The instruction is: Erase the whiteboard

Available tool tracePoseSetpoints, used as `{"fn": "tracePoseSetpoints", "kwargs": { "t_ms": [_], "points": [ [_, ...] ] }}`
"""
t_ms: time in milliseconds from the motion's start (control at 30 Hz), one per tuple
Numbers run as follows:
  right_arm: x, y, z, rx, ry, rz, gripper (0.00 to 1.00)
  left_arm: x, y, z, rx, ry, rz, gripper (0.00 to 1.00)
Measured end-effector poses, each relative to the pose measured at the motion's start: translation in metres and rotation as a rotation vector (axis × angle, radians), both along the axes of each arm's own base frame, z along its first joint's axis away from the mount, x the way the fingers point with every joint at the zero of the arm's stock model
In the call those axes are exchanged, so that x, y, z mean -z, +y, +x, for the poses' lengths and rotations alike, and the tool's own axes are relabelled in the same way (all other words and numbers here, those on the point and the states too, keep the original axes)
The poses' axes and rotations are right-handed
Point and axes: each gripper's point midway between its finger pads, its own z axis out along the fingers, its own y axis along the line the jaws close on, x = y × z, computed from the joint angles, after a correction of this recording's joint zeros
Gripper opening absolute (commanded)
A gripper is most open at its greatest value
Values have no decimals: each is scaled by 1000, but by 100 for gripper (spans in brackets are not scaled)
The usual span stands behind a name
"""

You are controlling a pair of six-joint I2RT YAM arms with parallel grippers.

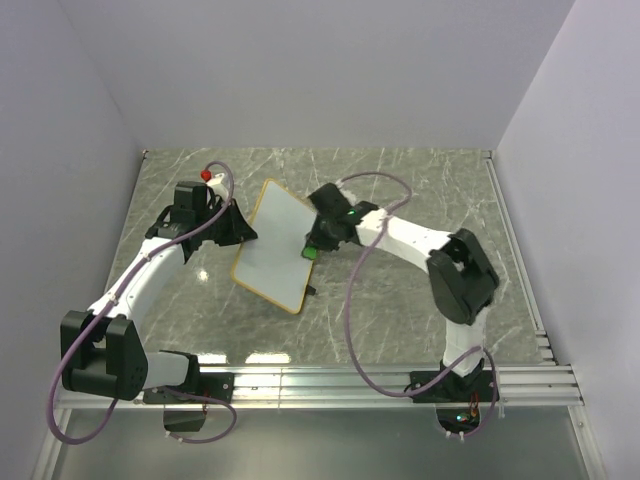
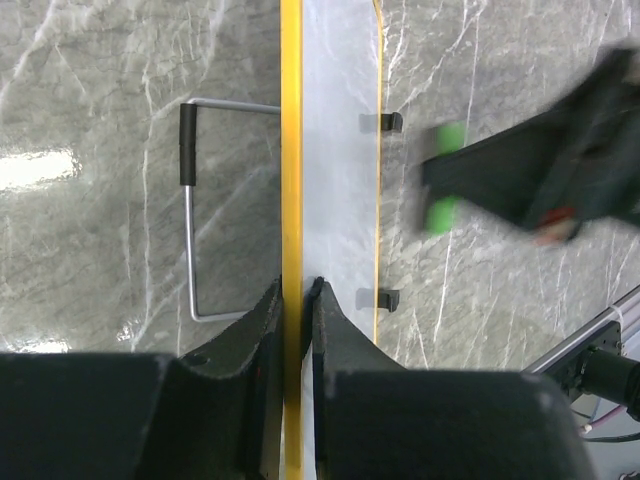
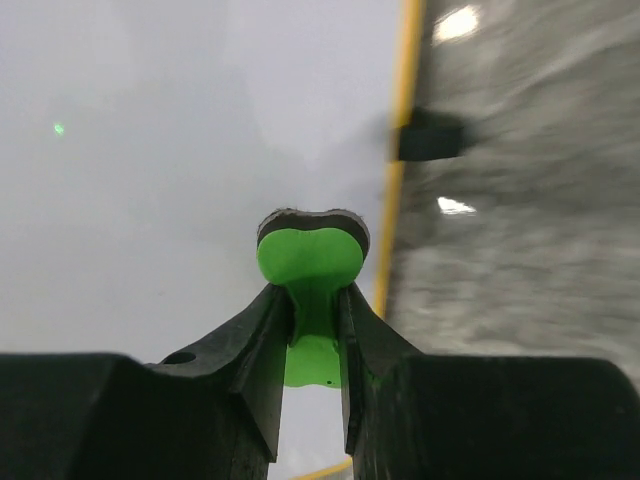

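Observation:
The whiteboard, white with a thin yellow-orange frame, is held tilted above the marble table, mid-scene. My left gripper is shut on its left frame edge; in the left wrist view the fingers pinch the yellow frame. My right gripper is shut on a small green eraser. In the right wrist view the eraser sits between the jaws of that gripper, its dark pad facing the white surface near the board's right edge. No marks show on the board.
A bent wire stand juts from the board's back. Two small black feet sit on its far frame edge. An aluminium rail runs along the near table edge. Lilac walls close in on the left, back and right.

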Motion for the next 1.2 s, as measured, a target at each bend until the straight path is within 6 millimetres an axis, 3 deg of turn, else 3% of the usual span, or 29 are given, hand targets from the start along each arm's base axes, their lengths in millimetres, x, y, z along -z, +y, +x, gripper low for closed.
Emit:
{"fn": "tracePoseSetpoints", "kwargs": {
  "t_ms": [67, 167, 233, 267, 333, 400, 467, 533, 567, 600, 667, 733, 767, 933, 1000, 1067, 1200],
  "points": [
    [-13, -27, 7, 46, -24, -6, 0, 0, 0, 0, -1, 0, 0, 5],
    [-37, -93, 17, 169, -79, -8, 0, 0, 0, 0, -2, -1, 3, 25],
    [-38, -139, 16, 260, -90, -27, 0, 2, 2, 1, -3, -5, 25, 38],
    [-34, -157, 13, 299, -87, -40, 0, 4, 3, 0, -6, 0, 36, 51],
    [-14, -185, -1, 348, -50, -73, 0, 7, 6, -2, -8, 7, 58, 61],
    [18, -198, -24, 354, 23, -122, 0, 9, 8, -3, -12, 11, 71, 69],
    [46, -205, -46, 344, 96, -163, 0, 11, 9, -4, -17, 20, 79, 75],
    [70, -213, -68, 338, 163, -202, 14, 11, 11, -4, -24, 23, 86, 78],
    [71, -212, -69, 341, 162, -194, 41, 11, 11, -4, -25, 27, 88, 79],
    [69, -211, -66, 349, 142, -182, 55, 9, 11, -4, -25, 27, 88, 80],
    [67, -208, -59, 354, 113, -156, 79, 3, 11, -2, -27, 20, 88, 83],
    [62, -206, -52, 360, 79, -140, 90, -7, 11, 1, -30, 5, 88, 86],
    [62, -206, -52, 359, 76, -140, 99, -11, 11, 3, -32, -2, 88, 96],
    [50, -209, -64, 345, 79, -151, 100, -37, 13, 13, -52, -54, 92, 99],
    [28, -209, -69, 317, 46, -132, 100, -45, 15, 15, -64, -67, 100, 99],
    [-9, -197, -69, 253, -19, -59, 100, -50, 18, 14, -80, -74, 112, 100],
    [-108, -153, -71, 44, -228, 150, 100, -60, 33, 10, -153, -95, 154, 99]
  ]
}}
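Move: My right hand still holds the eraser at the whiteboard's right edge. The bare tabletop it is bound for lies about 20 cm right, 6 back and 8 below. From this hand, the board's middle is some 9 cm left and about level, its upper black clip about 2 ahead and 3 right, its lower clip 9 back and 1 left. My left hand still grips the board's left edge, with the board's middle 6 cm right, 1 back and 4 below. I swing the eraser off to the right, some 20 cm away from the whiteboard, rising slightly and turning clockwise about 20 degrees, then lower and draw it back to the tabletop, open wide to let go, and rise steeply, about 18 cm, drifting left at the end. Meanwhile my left hand opens off the board's edge, dips about 1 cm, then lifts clear, ending slightly left. ##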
